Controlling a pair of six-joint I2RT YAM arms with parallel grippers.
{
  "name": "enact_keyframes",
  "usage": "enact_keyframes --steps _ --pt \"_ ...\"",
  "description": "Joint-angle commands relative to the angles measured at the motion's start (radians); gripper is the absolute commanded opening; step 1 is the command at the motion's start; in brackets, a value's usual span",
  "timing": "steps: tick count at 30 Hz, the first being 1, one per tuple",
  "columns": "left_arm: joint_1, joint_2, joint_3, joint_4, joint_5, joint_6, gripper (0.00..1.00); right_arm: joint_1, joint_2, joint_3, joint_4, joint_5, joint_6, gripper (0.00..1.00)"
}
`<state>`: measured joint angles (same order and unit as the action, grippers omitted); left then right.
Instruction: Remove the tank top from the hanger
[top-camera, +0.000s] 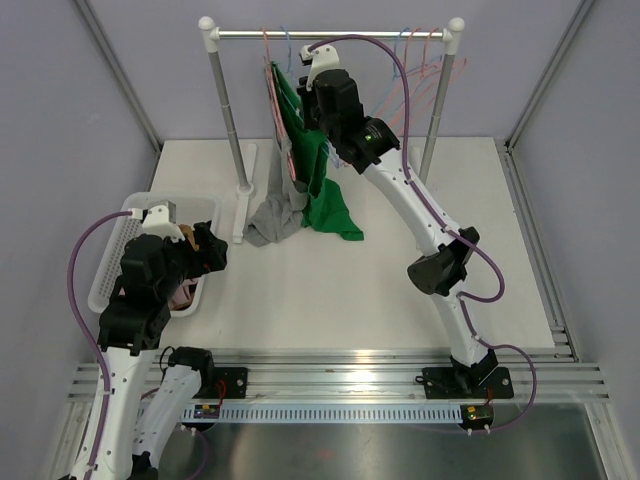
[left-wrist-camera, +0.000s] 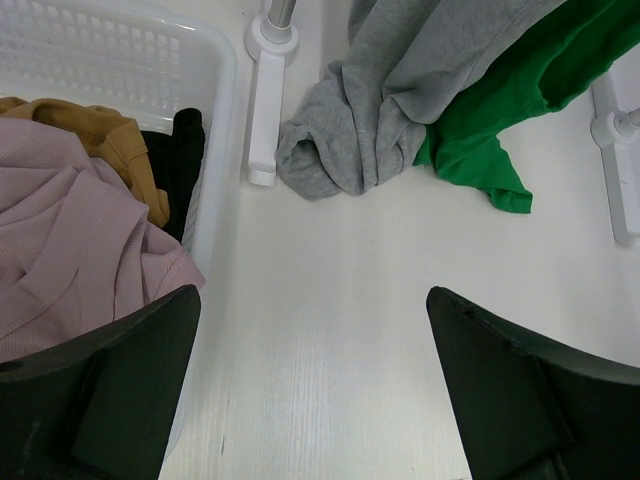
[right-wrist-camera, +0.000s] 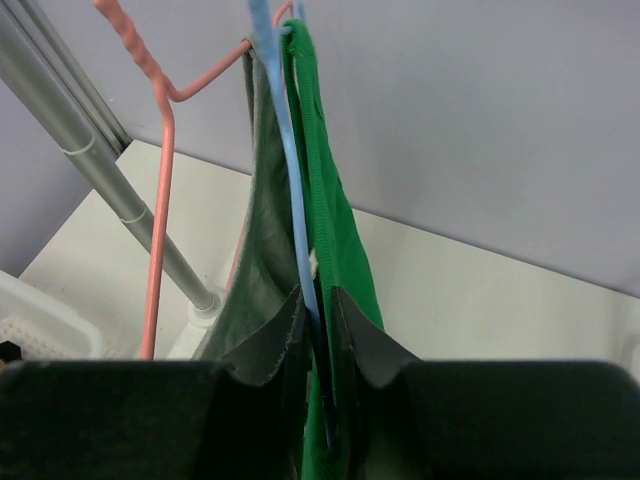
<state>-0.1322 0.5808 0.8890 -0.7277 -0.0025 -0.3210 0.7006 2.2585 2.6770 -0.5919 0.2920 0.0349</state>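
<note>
A green tank top (top-camera: 335, 212) hangs on a blue hanger (right-wrist-camera: 290, 150) from the rail (top-camera: 330, 34), its hem trailing on the table. In the right wrist view the green fabric (right-wrist-camera: 332, 215) lies against the hanger's right side. My right gripper (top-camera: 303, 92) is up at the hanger; its jaws (right-wrist-camera: 318, 297) are shut on the blue hanger wire, with the green strap pinched alongside. My left gripper (top-camera: 210, 250) is open and empty, high over the table beside the basket; bare table shows between its fingers (left-wrist-camera: 312, 330).
A grey garment (top-camera: 274, 215) hangs on a pink hanger (right-wrist-camera: 155, 200) just left of the green one. Several empty hangers hang at the rail's right end (top-camera: 420, 50). A white basket (top-camera: 113, 250) with pink, tan and black clothes (left-wrist-camera: 70, 230) stands at the left. The rack's feet (left-wrist-camera: 262, 120) rest on the table.
</note>
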Motion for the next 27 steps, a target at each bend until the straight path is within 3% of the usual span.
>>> enact_keyframes --steps 1,3,4,18,27 --pt "-0.003 0.001 -0.005 0.047 0.032 0.016 0.99 0.007 0.006 0.041 0.067 0.027 -0.029 0.18" --pt "-0.003 0.002 -0.005 0.047 0.036 0.016 0.99 0.007 0.006 0.041 0.072 0.022 -0.029 0.13" --pt "-0.003 0.002 -0.005 0.045 0.035 0.016 0.99 0.007 0.003 0.041 0.073 0.019 -0.029 0.0" --pt "-0.003 -0.001 -0.009 0.048 0.039 0.016 0.99 0.008 -0.157 -0.006 0.119 0.084 -0.075 0.0" --pt "-0.003 -0.007 -0.01 0.051 0.042 0.016 0.99 0.007 -0.307 -0.132 0.135 0.078 -0.041 0.0"
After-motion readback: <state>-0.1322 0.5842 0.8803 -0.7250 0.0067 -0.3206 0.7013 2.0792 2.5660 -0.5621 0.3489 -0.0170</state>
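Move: The blue hanger's wire lies between the right hand's half-open fingers, about 1 cm ahead and level. The green tank top hangs from it, its middle some 3 cm ahead, 1 cm right and 15 cm below the hand. The gray tank top is roughly 9 cm left, 2 cm ahead and 20 cm lower. From the left hand, the blue hanger is about 28 cm ahead, 25 cm right and 14 cm higher. The right fingers close on the blue hanger, then lift about 6 cm, moving some 4 cm right and slightly back. ##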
